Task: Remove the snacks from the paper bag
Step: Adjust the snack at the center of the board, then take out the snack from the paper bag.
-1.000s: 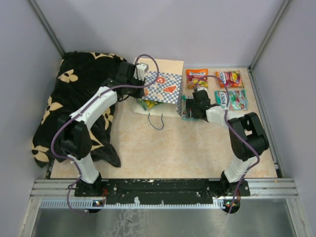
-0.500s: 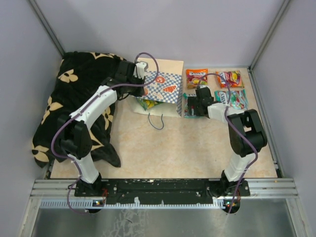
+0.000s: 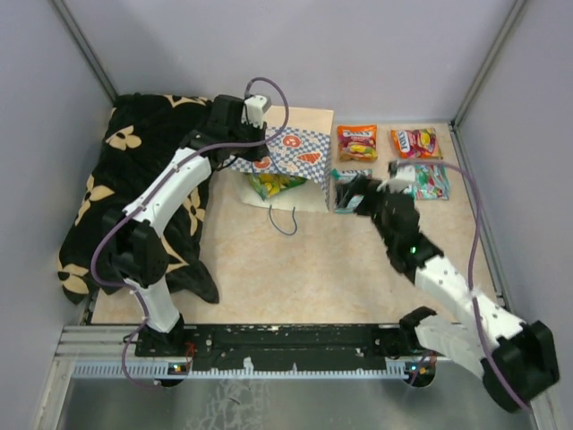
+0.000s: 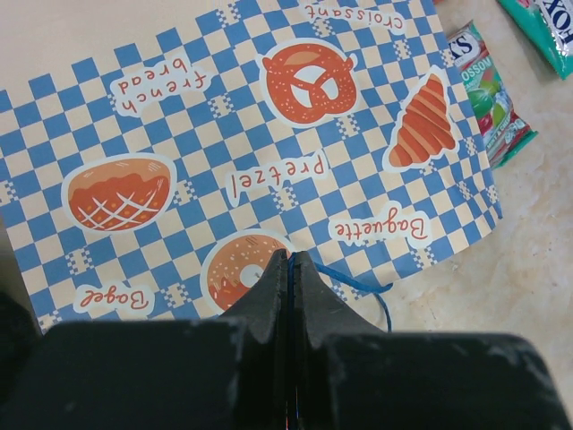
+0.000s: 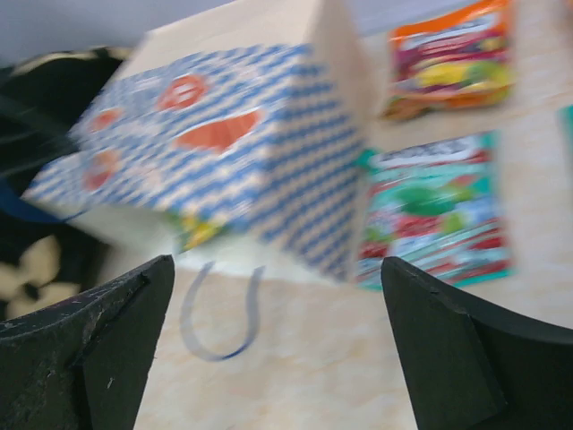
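The paper bag (image 3: 285, 157) lies tilted on its side at the back of the table, its checkered face up. My left gripper (image 3: 240, 143) is shut on its thin blue cord handle (image 4: 358, 282) and holds that side raised. A yellow-green snack (image 3: 273, 185) shows in the bag's mouth. Outside it lie a teal snack (image 3: 338, 184) beside the bag, an orange one (image 3: 357, 141), a red one (image 3: 415, 143) and another teal one (image 3: 430, 181). My right gripper (image 3: 358, 195) stands open and empty high above the nearest teal snack (image 5: 430, 215). The bag's other handle (image 5: 219, 322) lies on the table.
A black flower-patterned cloth (image 3: 143, 179) covers the table's left side under the left arm. Grey walls close the back and both sides. Bare tabletop (image 3: 304, 269) lies between the bag and the arm bases.
My right gripper has opened wide and risen high above the table, leaving the teal snack on the table beside the bag. My left gripper has raised the bag a little by its handle.
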Available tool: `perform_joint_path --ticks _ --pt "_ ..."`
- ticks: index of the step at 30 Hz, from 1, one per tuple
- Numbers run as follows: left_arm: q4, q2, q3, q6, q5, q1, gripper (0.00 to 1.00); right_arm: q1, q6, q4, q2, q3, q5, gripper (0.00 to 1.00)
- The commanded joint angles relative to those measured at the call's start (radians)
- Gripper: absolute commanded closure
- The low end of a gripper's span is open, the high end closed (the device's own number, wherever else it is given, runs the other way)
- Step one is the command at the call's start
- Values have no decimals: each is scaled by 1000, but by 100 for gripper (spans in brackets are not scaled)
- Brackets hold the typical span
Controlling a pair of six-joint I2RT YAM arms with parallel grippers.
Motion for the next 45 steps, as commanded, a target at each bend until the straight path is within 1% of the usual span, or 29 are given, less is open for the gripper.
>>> perform_joint_path --ticks 1,3,4,6,8,12,16,19,22,27,30,34,39,45 --pt "23 -6 61 27 -27 -34 100 319 267 304 -153 -282 229 1" --pt "26 -3 80 18 -21 -46 100 429 415 478 -147 -372 297 4" --pt "29 -1 91 11 -15 -52 100 479 470 548 -97 -392 318 7" --pt "27 13 117 1 -6 -65 100 527 526 663 29 -373 344 11" --pt "15 36 152 -6 -3 -77 100 536 611 690 172 -299 341 12" --pt "-16 73 210 -15 -10 -109 100 538 753 848 463 -170 370 17" --pt "-30 75 214 -10 -27 -121 100 530 870 948 691 -30 394 21" --pt "-32 69 196 -2 -49 -120 100 525 963 937 814 65 420 24" --pt "-30 70 187 -1 -43 -120 100 518 1047 878 904 146 462 26" --pt "-31 73 185 8 -41 -120 100 507 1188 738 996 222 546 25" --pt "-31 77 183 16 -38 -118 100 497 1223 700 1046 278 566 26" --pt "-29 74 170 19 -35 -115 100 471 1234 652 1120 376 582 29" --pt "-23 64 159 14 -20 -102 100 440 1235 621 1197 479 567 34" --pt "10 46 109 3 6 -85 100 428 1093 633 1254 593 529 40"
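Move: At the left front of the right hand, the green snack in the bag's mouth lies about 13 cm ahead, 21 cm to the left and 19 cm below. The paper bag's middle is some 18 cm ahead and 17 cm left, the loose handle loop roughly level with the hand and 18 cm left; the teal snack just laid down is 7 cm ahead and 2 cm right. From the left hand the green snack is about 3 cm ahead, straight in line sideways, 20 cm below. Swinging away from the teal snack, the right hand first draws back some 10 cm while going left and starting down, then reaches forward into the bag's mouth towards the green snack, ending about 25 cm left and 16 cm lower. It rolls its left side up nearly 60 degrees and narrows its wide-open fingers to around two thirds. The left hand keeps its shut hold on the bag's blue handle, rising and shifting about 6 cm right, then sinking back a little. ##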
